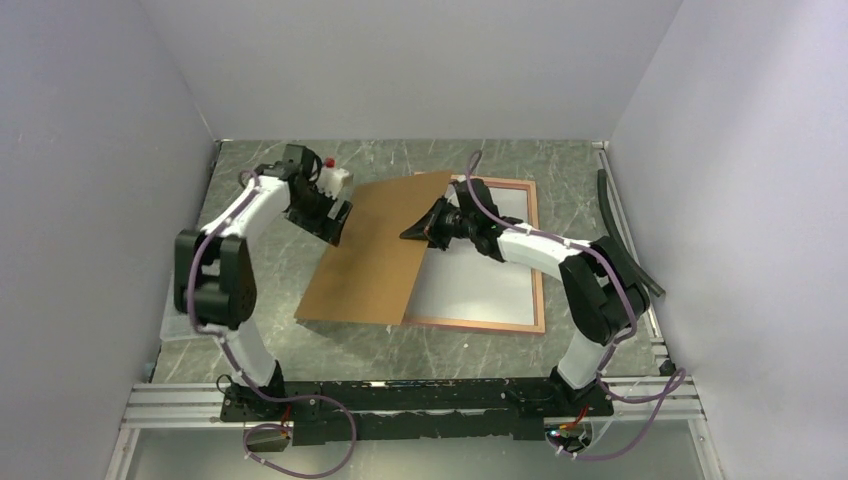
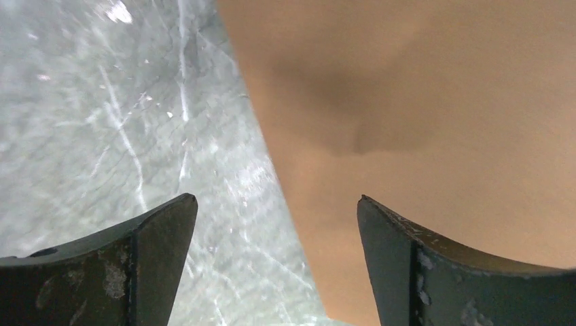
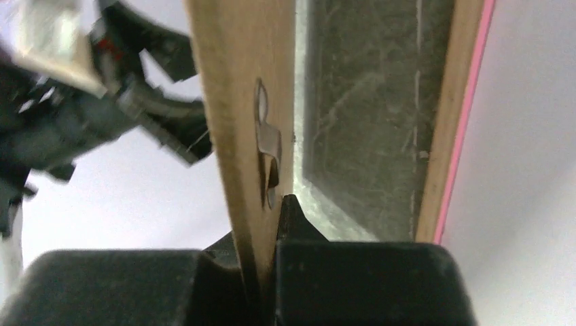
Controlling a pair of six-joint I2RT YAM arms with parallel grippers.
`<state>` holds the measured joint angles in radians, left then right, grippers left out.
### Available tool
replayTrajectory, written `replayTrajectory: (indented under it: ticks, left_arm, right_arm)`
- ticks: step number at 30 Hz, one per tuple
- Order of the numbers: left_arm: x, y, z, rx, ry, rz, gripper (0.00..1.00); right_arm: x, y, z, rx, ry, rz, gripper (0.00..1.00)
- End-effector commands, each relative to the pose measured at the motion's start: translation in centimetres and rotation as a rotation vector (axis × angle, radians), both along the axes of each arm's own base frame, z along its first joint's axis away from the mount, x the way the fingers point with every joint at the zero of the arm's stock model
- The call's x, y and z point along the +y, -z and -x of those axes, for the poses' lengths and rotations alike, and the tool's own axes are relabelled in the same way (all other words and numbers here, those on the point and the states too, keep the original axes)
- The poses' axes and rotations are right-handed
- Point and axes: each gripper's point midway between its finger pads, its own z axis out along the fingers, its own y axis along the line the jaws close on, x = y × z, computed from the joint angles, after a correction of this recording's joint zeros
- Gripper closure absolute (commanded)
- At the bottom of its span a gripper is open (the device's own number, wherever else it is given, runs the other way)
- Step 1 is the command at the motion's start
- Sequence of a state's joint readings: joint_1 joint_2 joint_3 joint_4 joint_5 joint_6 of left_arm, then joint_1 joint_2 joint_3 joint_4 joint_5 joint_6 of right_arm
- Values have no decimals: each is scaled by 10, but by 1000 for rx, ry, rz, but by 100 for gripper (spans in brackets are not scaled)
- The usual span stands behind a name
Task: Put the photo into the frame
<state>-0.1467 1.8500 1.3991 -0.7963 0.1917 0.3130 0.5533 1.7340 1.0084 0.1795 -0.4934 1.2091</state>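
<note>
The frame [image 1: 537, 262] lies flat on the right of the table, its narrow pink-brown border around a white sheet [image 1: 480, 275] that looks like the photo's plain back; no picture side shows. A brown backing board [image 1: 385, 250] leans tilted over the frame's left part. My right gripper [image 1: 422, 228] is shut on the board's right edge. In the right wrist view the gripper [image 3: 268, 204] pinches the board [image 3: 238, 81] just below a metal clip [image 3: 268, 149], beside the frame's edge [image 3: 452, 102]. My left gripper [image 1: 335, 225] is open at the board's upper left. In the left wrist view the gripper [image 2: 277, 204] straddles the board's edge [image 2: 421, 102] without holding it.
The marble table [image 1: 260, 270] shows to the left of and in front of the board. A black strip [image 1: 625, 225] runs along the right wall. White walls close in three sides. An aluminium rail [image 1: 170, 400] carries both arm bases at the near edge.
</note>
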Motion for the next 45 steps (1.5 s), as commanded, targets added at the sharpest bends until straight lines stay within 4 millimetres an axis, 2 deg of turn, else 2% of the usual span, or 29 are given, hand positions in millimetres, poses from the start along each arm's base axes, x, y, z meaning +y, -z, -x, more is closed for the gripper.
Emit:
replayTrajectory:
  ticks: [1, 5, 8, 11, 14, 16, 20, 22, 28, 30, 34, 37, 39, 41, 45]
  left_arm:
    - [-21, -112, 19, -245, 214, 111, 6]
    - [-31, -158, 68, -394, 442, 152, 6]
    - [-40, -180, 112, -510, 623, 150, 6]
    - [-44, -189, 143, -622, 766, 82, 6]
    - [-42, -186, 158, -694, 905, -14, 7]
    - [-38, -188, 151, -785, 959, -116, 9]
    - [-32, -213, 111, -1038, 950, -320, 18]
    - [-30, -224, 98, -1126, 918, -379, 20]
    - [-35, -236, 91, -1301, 942, -457, 30]
    - [-39, -231, 92, -1315, 975, -461, 33]
    - [-46, -240, 92, -1398, 982, -453, 47]
    - [-50, -247, 92, -1408, 979, -429, 68]
    - [-53, -252, 94, -1408, 976, -403, 85]
    - [-54, -257, 96, -1417, 975, -390, 96]
    - [-56, -263, 97, -1465, 986, -408, 97]
  right_arm:
    - [-1, -79, -25, -98, 59, -103, 100]
    - [-4, -121, -42, -114, 99, -166, 100]
    - [-7, -156, -53, -131, 124, -241, 100]
    - [-3, -183, -54, -114, 108, -340, 100]
    - [0, -201, -52, -117, 95, -400, 100]
    - [1, -209, -49, -118, 83, -426, 100]
    - [-4, -212, -37, -110, 77, -453, 100]
    - [-6, -211, -31, -107, 75, -451, 100]
    - [-7, -204, -8, -73, 33, -461, 100]
    - [-5, -205, -1, -71, 18, -462, 100]
    - [2, -204, 8, -69, -11, -452, 98]
    - [2, -197, 11, -73, -32, -426, 86]
    - [0, -192, 11, -92, -41, -393, 71]
    - [-2, -184, 13, -98, -71, -351, 59]
    - [-13, -176, 18, -148, -106, -300, 35]
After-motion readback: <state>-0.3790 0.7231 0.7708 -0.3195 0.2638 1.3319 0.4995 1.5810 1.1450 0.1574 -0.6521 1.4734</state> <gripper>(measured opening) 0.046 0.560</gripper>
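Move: The near edge of the brown backing board, where the left gripper will grip, lies about 20 cm back from it, 2 cm right and slightly lower; the board's middle is 5 cm back and 9 cm right. The frame, with the white-backed photo inside, centres some 30 cm right, 5 cm back. From the right gripper, already pinching the board's raised right edge, that near edge is roughly 16 cm back, 15 cm left; the frame's centre is 12 cm right, 1 cm back and 13 cm below. Bring the left gripper up about 20 cm and back around the board, then forward again to its near edge, swinging the fingers from pointing down to pointing forward and right, and close them on that edge. Meanwhile keep the right pinch and raise the board some 14 cm, going forward and then back; once the left fingers are closing, open the right. ##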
